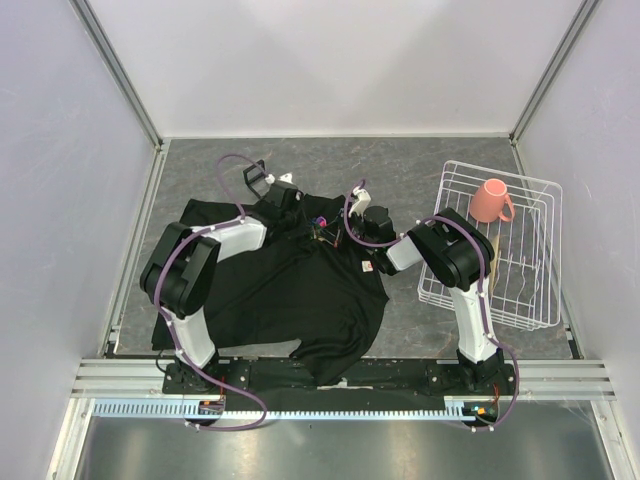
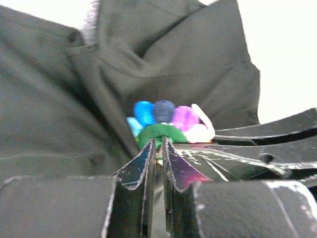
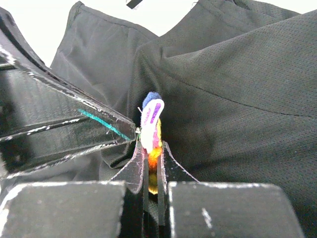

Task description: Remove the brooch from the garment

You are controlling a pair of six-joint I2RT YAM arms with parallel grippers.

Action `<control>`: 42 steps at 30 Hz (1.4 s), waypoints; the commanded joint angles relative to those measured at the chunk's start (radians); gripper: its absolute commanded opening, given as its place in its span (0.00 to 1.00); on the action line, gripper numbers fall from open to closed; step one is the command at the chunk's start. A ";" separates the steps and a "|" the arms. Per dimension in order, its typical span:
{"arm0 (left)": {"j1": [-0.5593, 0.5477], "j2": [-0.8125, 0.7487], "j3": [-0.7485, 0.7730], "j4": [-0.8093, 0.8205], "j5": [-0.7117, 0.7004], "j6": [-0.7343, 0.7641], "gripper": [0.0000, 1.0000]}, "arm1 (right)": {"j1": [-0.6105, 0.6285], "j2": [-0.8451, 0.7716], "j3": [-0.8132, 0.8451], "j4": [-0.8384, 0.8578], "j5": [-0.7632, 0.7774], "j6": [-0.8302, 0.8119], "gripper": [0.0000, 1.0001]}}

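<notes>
The black T-shirt, the garment [image 1: 290,290], lies spread on the grey table. The brooch [image 1: 324,231], small and many-coloured, sits near its upper middle. Both grippers meet at it. My left gripper [image 1: 312,232] comes from the left; in the left wrist view its jaws [image 2: 159,144] are nearly closed at the brooch's [image 2: 166,123] green lower edge. My right gripper [image 1: 345,236] comes from the right; in the right wrist view it [image 3: 152,153] is shut on the brooch [image 3: 150,124], seen edge-on, with orange and yellow between the jaws. Shirt cloth [image 3: 237,109] is bunched up behind it.
A white wire rack [image 1: 540,300] with a pink mug [image 1: 490,200] stands at the right, close to the right arm. The shirt's small white-red label [image 1: 366,266] lies under the right arm. White walls enclose the table on three sides.
</notes>
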 commanded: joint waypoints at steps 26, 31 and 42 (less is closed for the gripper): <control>0.127 -0.128 -0.196 0.252 0.254 0.028 0.43 | 0.015 -0.001 0.009 0.059 -0.035 0.017 0.00; 0.154 -0.058 -0.190 0.314 0.401 0.036 0.35 | 0.013 0.001 0.010 0.061 -0.041 0.017 0.00; 0.155 0.003 -0.175 0.340 0.389 0.019 0.43 | 0.015 0.005 0.012 0.070 -0.050 0.018 0.00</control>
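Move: The brooch, pinched in the right fingers, sits about 2 cm ahead, 1 cm to the right and 1 cm below the left hand. A garment fold lies some 1 cm left of that hand. The black stand is roughly 12 cm ahead and 10 cm left, the white-red tag about 7 cm back and 12 cm right, both some 4 cm lower. From the right hand, the brooch is 1 cm ahead and 1 cm left. Rightwards and up goes the left hand first, its nearly shut fingers leaving the brooch's back, rising some 6 to 7 cm; then it swings left and sinks, opening, slightly overshoots left and returns beside the brooch. The wrist rolls left side down and turns a little clockwise, bringing the spread tips either side of the garment fold. The right hand keeps its pinch on the brooch. ##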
